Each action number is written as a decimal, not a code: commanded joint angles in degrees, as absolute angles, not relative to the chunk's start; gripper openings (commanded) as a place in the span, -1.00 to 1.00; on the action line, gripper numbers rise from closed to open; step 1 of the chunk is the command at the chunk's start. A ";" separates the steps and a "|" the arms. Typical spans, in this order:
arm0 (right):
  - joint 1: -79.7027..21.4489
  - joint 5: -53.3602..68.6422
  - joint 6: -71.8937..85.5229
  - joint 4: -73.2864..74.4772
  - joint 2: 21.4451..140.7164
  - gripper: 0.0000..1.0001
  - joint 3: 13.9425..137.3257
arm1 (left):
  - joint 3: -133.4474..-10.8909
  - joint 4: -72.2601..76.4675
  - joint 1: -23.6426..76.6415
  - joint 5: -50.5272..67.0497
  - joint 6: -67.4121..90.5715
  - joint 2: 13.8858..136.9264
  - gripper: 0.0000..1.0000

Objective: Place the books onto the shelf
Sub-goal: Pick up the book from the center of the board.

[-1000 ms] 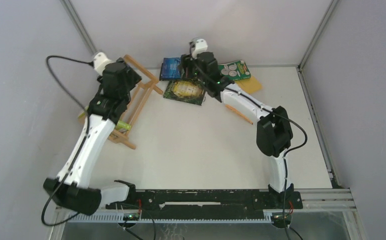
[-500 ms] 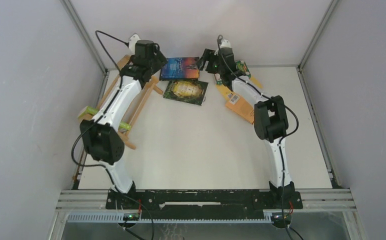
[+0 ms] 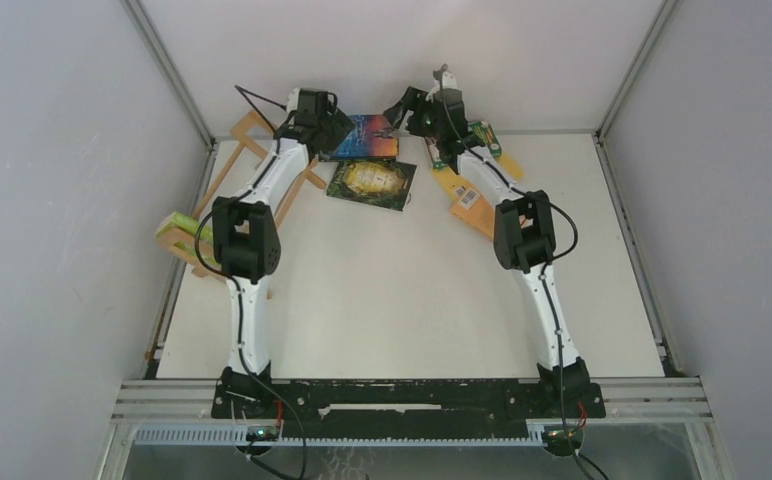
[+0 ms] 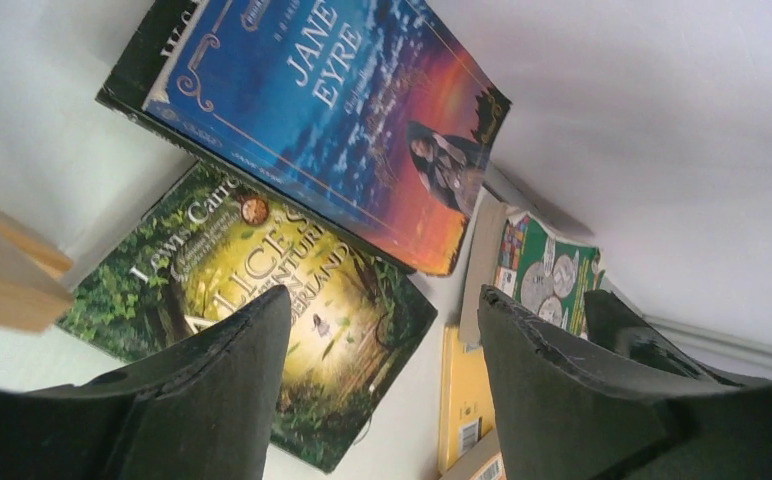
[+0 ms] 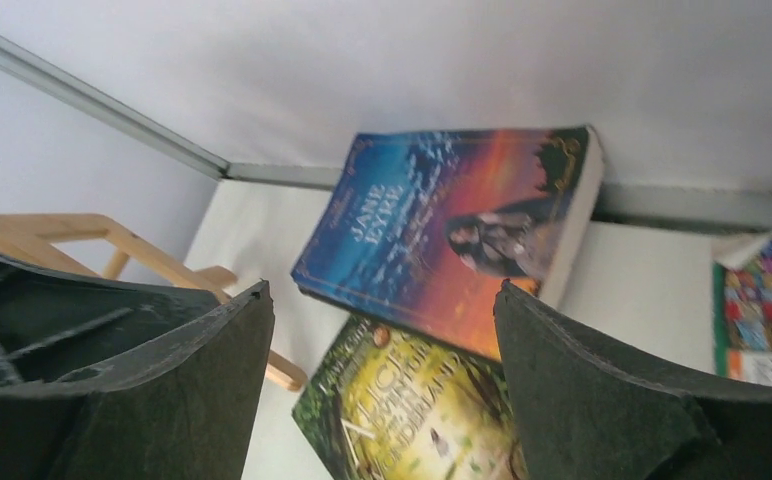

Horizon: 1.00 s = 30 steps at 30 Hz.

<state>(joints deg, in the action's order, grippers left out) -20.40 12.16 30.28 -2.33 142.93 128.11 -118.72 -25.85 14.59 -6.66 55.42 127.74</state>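
Observation:
Both grippers hover open at the table's far end, facing each other over the books. My left gripper (image 3: pixel 337 128) (image 4: pixel 382 315) holds nothing; below it lie the blue Jane Eyre book (image 3: pixel 367 137) (image 4: pixel 332 110) and the dark green-and-gold Alice book (image 3: pixel 372 182) (image 4: pixel 362 300). My right gripper (image 3: pixel 399 110) (image 5: pixel 382 300) is also empty above the same blue book (image 5: pixel 452 230) and Alice book (image 5: pixel 412 410). A green book with white circles (image 3: pixel 484 138) (image 4: pixel 552 275) and a yellow-orange book (image 3: pixel 462 190) (image 4: pixel 462 400) lie under the right arm. The light-wood shelf (image 3: pixel 247 132) (image 5: pixel 82 240) stands at the left with a lime-green book (image 3: pixel 177 222) on its near end.
The grey back wall and its metal rail (image 5: pixel 92 100) run right behind the books. The left side wall stands close behind the shelf. Bare white tabletop (image 3: pixel 392 290) spreads between the arms toward their bases.
The left arm has swung from above the shelf out to the blue book at the back. The right arm has stretched toward the back wall and its jaws have widened.

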 commanded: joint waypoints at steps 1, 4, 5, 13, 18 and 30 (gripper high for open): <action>-19.95 14.38 33.59 -3.72 148.82 0.74 137.32 | -124.50 -22.16 12.55 -3.88 59.95 130.05 0.46; -19.89 13.39 34.40 -4.19 151.08 0.73 138.69 | -125.70 -21.43 12.12 -3.83 60.33 131.96 0.46; -19.80 12.99 34.71 -4.14 151.79 0.73 139.12 | -126.21 -21.37 12.05 -3.87 60.31 132.51 0.46; -19.13 12.22 38.02 -3.07 156.08 0.71 142.60 | -128.73 -20.38 11.87 -4.31 62.09 136.06 0.46; -18.97 12.26 40.17 -2.58 157.69 0.69 144.20 | -130.12 -19.60 11.80 -4.75 63.13 137.57 0.47; -19.12 12.05 44.03 -1.18 160.80 0.65 146.66 | -132.30 -19.25 11.63 -4.98 63.55 140.04 0.46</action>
<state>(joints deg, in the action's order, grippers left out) -19.25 12.51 41.74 -0.38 159.04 143.46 -127.24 -21.50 11.70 -5.32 62.98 139.13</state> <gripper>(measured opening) 0.826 0.731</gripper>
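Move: Jane Eyre, on top of the rear stack, lies about 9 cm ahead of the left hand, 2 cm to its right and 9 cm lower; from the right hand it is some 6 cm ahead, 12 cm left and 9 cm lower. The Alice book sits about 10 cm nearer the robot than Jane Eyre and 3 cm to its right. The green book is roughly 5 cm ahead of the right hand and 13 cm to its right, the shelf's middle 22 cm left of the left hand and 8 cm back. Down and a little forward comes the right hand, about 8 cm lower beside Jane Eyre's right end, tipping and rolling some 10 degrees and easing up slightly at the end. The left hand reaches forward about 5 cm while sinking 4 towards the same book's left part. Both grippers stay open; neither shows a clear touch. ##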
